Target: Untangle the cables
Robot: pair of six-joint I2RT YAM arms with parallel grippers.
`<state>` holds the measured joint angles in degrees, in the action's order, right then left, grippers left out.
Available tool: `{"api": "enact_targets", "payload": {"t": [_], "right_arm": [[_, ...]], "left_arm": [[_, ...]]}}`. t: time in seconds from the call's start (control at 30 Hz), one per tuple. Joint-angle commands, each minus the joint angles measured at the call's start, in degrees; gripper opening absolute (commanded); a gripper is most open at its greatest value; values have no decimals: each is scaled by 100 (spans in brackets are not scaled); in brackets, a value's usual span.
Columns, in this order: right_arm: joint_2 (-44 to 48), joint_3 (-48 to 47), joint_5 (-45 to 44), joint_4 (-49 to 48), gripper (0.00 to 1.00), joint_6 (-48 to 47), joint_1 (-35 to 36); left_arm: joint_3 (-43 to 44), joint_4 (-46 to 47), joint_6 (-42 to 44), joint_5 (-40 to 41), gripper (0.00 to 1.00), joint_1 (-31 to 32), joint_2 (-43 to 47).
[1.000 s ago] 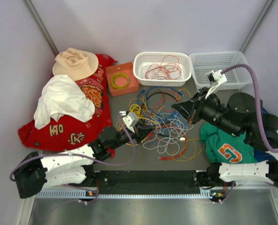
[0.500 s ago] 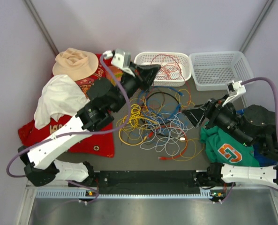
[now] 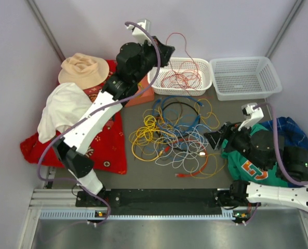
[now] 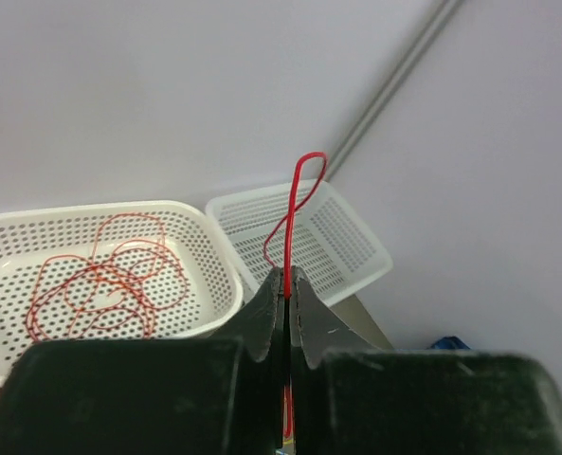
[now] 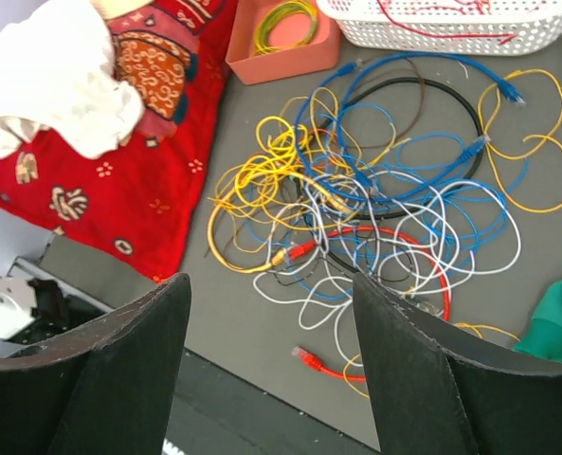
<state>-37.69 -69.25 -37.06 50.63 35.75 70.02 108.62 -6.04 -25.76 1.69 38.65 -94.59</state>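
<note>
The cables (image 3: 181, 132) lie in a tangled heap of yellow, blue, white, black and red wires mid-table, also seen in the right wrist view (image 5: 375, 199). My left gripper (image 3: 168, 52) is raised over the left white basket (image 3: 154, 66) and is shut on a thin red cable (image 4: 295, 190). That cable loops above the fingertips (image 4: 271, 294) and trails down toward the basket. More red cable (image 4: 91, 284) lies coiled inside it. My right gripper (image 3: 212, 139) hovers at the heap's right edge, open and empty (image 5: 269, 281).
An empty second white basket (image 3: 242, 78) stands at the back right. An orange box (image 5: 281, 38) with a green-yellow ring sits left of the baskets. Red cloth (image 3: 104, 148), white cloth (image 3: 65, 109) and a hat (image 3: 83, 70) lie left. A green shirt (image 3: 247, 167) lies right.
My left arm rose from the heap and swung back over the left basket, pulling the red cable with it. My right gripper opened and drew back toward the near right.
</note>
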Motion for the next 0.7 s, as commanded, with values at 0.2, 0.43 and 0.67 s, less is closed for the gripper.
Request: {"api": "enact_targets", "payload": {"t": [0.2, 0.43, 0.67], "right_arm": [[526, 1176, -539, -263, 67, 179, 56], [526, 1520, -873, -572, 66, -50, 47], [579, 1783, -1145, -774, 66, -199, 47]], "left_arm": [[1975, 437, -834, -1136, 0, -780, -2027], [2445, 1262, -361, -645, 0, -851, -2889], [2542, 1685, -386, -451, 0, -1105, -3609]]}}
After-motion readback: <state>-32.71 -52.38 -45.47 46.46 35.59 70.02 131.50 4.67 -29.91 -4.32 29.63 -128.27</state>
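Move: The red cable is already pinched in the left hand. The white basket it goes to lies about 24 cm ahead, 6 cm right and 45 cm below, with the empty basket some 33 cm right of it; the orange box is 18 cm ahead and 17 cm left of the hand. From the right hand the cable tangle lies roughly 18 cm ahead, 12 cm left and 34 cm below; the red plug is 3 cm back and 10 cm left, the green cloth 6 cm ahead and 27 cm right. The red cable is carried on in the left hand's shut fingers towards and over the white basket, about 17 cm forward while sinking some 10 cm, with a slight drift right. Meanwhile the right hand, fingers still wide open and empty, sinks about 8 cm towards the tangle, turning some 10 degrees and slowing in the second half; it touches nothing yet. ##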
